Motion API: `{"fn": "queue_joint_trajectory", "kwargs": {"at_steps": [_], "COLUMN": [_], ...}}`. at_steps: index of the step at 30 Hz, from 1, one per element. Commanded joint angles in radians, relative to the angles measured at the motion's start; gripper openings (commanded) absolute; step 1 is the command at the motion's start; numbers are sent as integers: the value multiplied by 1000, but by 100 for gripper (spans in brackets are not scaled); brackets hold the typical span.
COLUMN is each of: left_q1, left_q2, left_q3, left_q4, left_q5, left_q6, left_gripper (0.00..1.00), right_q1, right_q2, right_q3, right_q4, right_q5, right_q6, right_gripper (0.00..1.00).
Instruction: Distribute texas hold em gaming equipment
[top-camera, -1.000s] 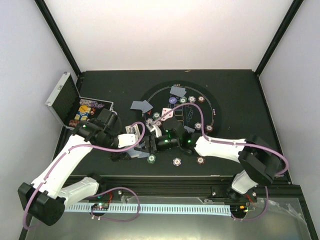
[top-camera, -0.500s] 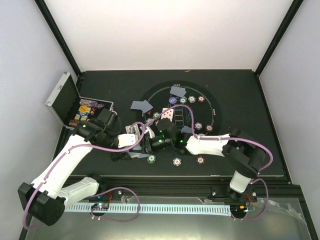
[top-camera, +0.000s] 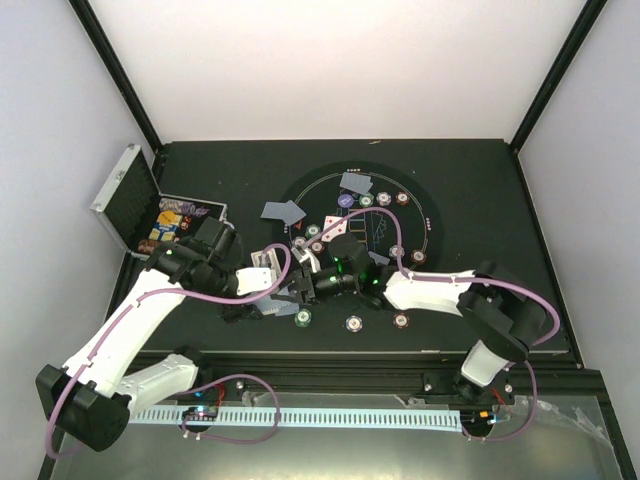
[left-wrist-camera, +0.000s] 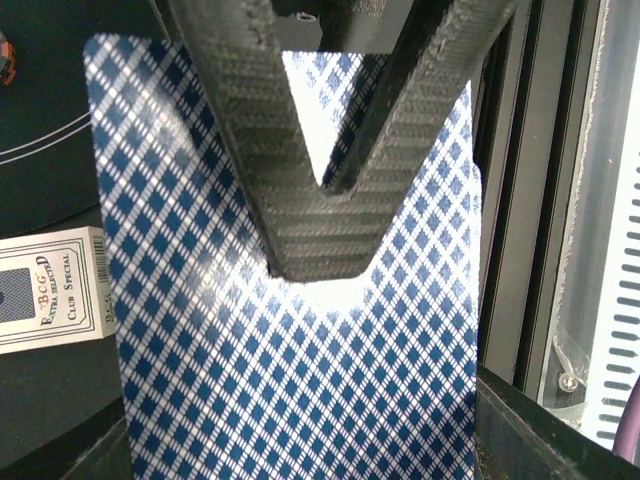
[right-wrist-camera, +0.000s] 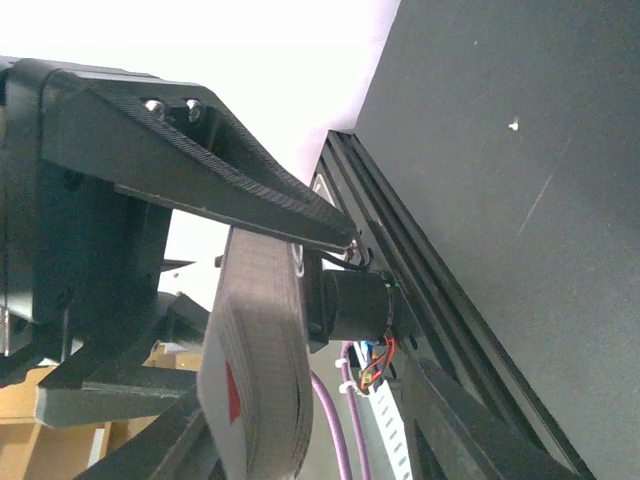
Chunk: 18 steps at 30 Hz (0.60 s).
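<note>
My left gripper (top-camera: 281, 292) (left-wrist-camera: 315, 265) is shut on a deck of blue diamond-backed playing cards (left-wrist-camera: 300, 380), held off the table left of the mat. My right gripper (top-camera: 303, 286) (right-wrist-camera: 275, 320) meets it there. The deck (right-wrist-camera: 260, 370) shows edge-on between the right fingers, which stand apart; the upper finger (right-wrist-camera: 250, 205) touches the deck's top edge. Striped poker chips (top-camera: 302, 318) (top-camera: 354, 323) (top-camera: 401, 320) lie along the mat's near rim. Grey-blue cards (top-camera: 356, 183) (top-camera: 283, 212) and a red triangle marker (top-camera: 297, 229) lie farther back.
The round black white-lined mat (top-camera: 430, 215) fills the table's middle. A silver studded case (top-camera: 125, 195) stands open at the left with chips inside. A card box (left-wrist-camera: 50, 285) lies under the left gripper. The table's metal rail (left-wrist-camera: 560, 200) runs close by.
The right gripper has drawn back a little to the right, and its arm has shifted slightly. The left arm and the deck have stayed put.
</note>
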<state>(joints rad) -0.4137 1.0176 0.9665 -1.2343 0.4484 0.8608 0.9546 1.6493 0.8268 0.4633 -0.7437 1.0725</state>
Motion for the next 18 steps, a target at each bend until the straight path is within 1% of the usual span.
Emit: {"fn": "queue_joint_trajectory", "kwargs": {"at_steps": [1, 3, 5, 8, 13, 18], "left_q1": [1, 1, 1, 1, 1, 2], "left_q2": [-3, -3, -3, -3, -2, -3], "left_q3": [39, 37, 38, 37, 37, 40], "left_q4": [-8, -6, -7, -6, -5, -7], "left_q5": [30, 29, 27, 27, 29, 30], "left_q6": [3, 3, 4, 3, 2, 0], "left_gripper": [2, 1, 2, 2, 2, 2], "right_q1": [-17, -17, -18, -19, -21, -22], "right_q2": [-37, -53, -71, -97, -131, -160], "right_q3": [-30, -29, -26, -17, -1, 24], "right_q4": [-87, -107, -138, -188, -252, -333], "right_q5": [28, 35, 44, 57, 78, 100], "right_q6": [-34, -45, -64, -91, -121, -165], "right_gripper": [39, 29, 23, 18, 6, 3]}}
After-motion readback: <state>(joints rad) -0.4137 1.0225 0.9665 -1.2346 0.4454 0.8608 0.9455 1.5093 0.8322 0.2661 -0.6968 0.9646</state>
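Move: The deck the left hand holds has its middle about 3 cm to the right of that hand and level with it ahead and in height. From the right hand, whose open fingers are already at the deck's near end, it lies some 3 cm to the left, 2 cm back and 1 cm below. On the table about 14 cm below the right hand, the card box stands roughly 6 cm ahead and 8 cm left, the green chips about 8 cm back and 2 cm right. Rising and drawing to the right at once, about 2 cm each way, the right hand shuts its half-open fingers almost fully on the edge of the deck's top card and pulls it back off the pack, the hand tipping only about five degrees. The left hand stays put and keeps its grip on the rest of the deck. ##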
